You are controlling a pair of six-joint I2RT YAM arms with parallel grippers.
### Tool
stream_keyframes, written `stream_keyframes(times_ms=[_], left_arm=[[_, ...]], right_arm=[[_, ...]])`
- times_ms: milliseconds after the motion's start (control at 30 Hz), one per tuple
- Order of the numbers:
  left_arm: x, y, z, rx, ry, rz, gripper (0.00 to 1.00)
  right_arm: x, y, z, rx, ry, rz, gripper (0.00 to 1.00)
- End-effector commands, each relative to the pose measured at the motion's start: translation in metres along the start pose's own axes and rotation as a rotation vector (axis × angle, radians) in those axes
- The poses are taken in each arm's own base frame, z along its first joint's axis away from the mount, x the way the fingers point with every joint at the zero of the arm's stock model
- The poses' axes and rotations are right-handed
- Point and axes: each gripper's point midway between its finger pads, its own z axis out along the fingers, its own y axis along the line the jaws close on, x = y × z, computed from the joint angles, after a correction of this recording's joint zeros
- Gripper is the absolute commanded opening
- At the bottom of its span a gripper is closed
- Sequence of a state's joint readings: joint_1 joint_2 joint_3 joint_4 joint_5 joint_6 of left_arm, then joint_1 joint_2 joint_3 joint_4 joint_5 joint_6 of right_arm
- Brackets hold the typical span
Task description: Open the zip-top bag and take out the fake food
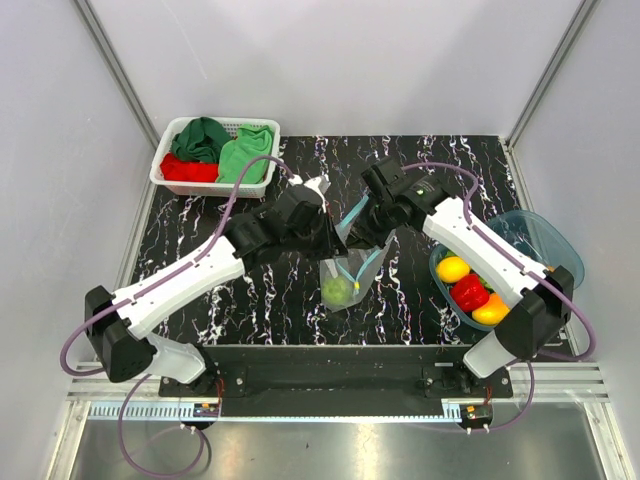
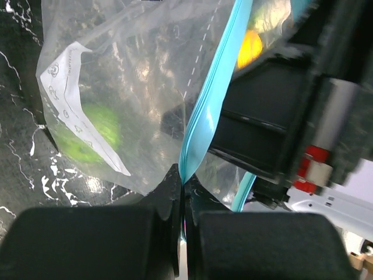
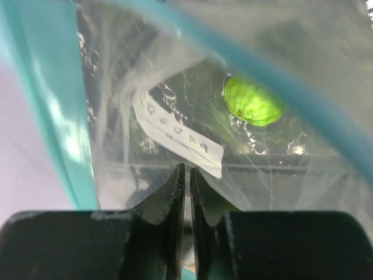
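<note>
The clear zip-top bag (image 1: 352, 268) hangs over the middle of the black marble table between my two grippers. Its light blue zip strip (image 2: 210, 99) runs up from my left gripper (image 2: 183, 175), which is shut on the strip's edge. My right gripper (image 3: 187, 169) is shut and reaches into the bag's open mouth, just below a white label (image 3: 178, 137). One green piece of fake food (image 1: 337, 291) lies in the bottom of the bag (image 2: 134, 76); it also shows as a green lump (image 3: 253, 102) through the plastic. In the top view the left gripper (image 1: 334, 236) and right gripper (image 1: 364, 234) nearly meet.
A translucent teal tub (image 1: 548, 228) at the right edge holds yellow (image 1: 453, 268), red (image 1: 470, 292) and orange (image 1: 491, 310) fake food, partly under my right arm. A white basket (image 1: 157, 172) with red and green cloths stands at the back left.
</note>
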State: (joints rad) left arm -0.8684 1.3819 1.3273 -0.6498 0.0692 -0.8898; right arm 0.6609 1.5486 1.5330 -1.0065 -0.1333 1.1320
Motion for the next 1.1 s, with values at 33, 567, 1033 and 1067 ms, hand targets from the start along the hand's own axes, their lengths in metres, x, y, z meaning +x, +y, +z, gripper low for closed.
stream_keyframes(times_ms=[33, 567, 1033, 1067], left_arm=[[-0.019, -0.035, -0.013, 0.055, -0.149, 0.104, 0.0], [-0.021, -0.052, -0.014, 0.206, -0.145, 0.021, 0.0], [-0.014, -0.085, 0.025, 0.431, 0.017, -0.023, 0.0], [-0.012, -0.082, 0.025, 0.434, 0.027, -0.024, 0.0]], right_arm=[[-0.003, 0.015, 0.004, -0.029, 0.01, 0.089, 0.15], [0.007, -0.054, 0.041, 0.021, -0.032, -0.001, 0.16], [-0.003, -0.098, 0.026, 0.15, -0.09, -0.349, 0.43], [-0.001, -0.1, 0.029, 0.152, -0.073, -0.356, 0.47]])
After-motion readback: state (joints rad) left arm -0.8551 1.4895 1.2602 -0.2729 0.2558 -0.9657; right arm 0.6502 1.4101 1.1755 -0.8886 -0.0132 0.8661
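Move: The green fruit lies in the bag some 17 cm below the right hand, about 5 cm back and 4 cm to its left; it is almost straight below the left hand, roughly 19 cm down. To the right hand's right, in the bin, the red pepper is about 28 cm off and 5 cm back, the yellow lemon about 24 cm off and level with the hand. Right hand sinks about 8 cm, also rightward, towards the fruit, fingers part-opening; left draws its pinched zip edge 6 cm right. ##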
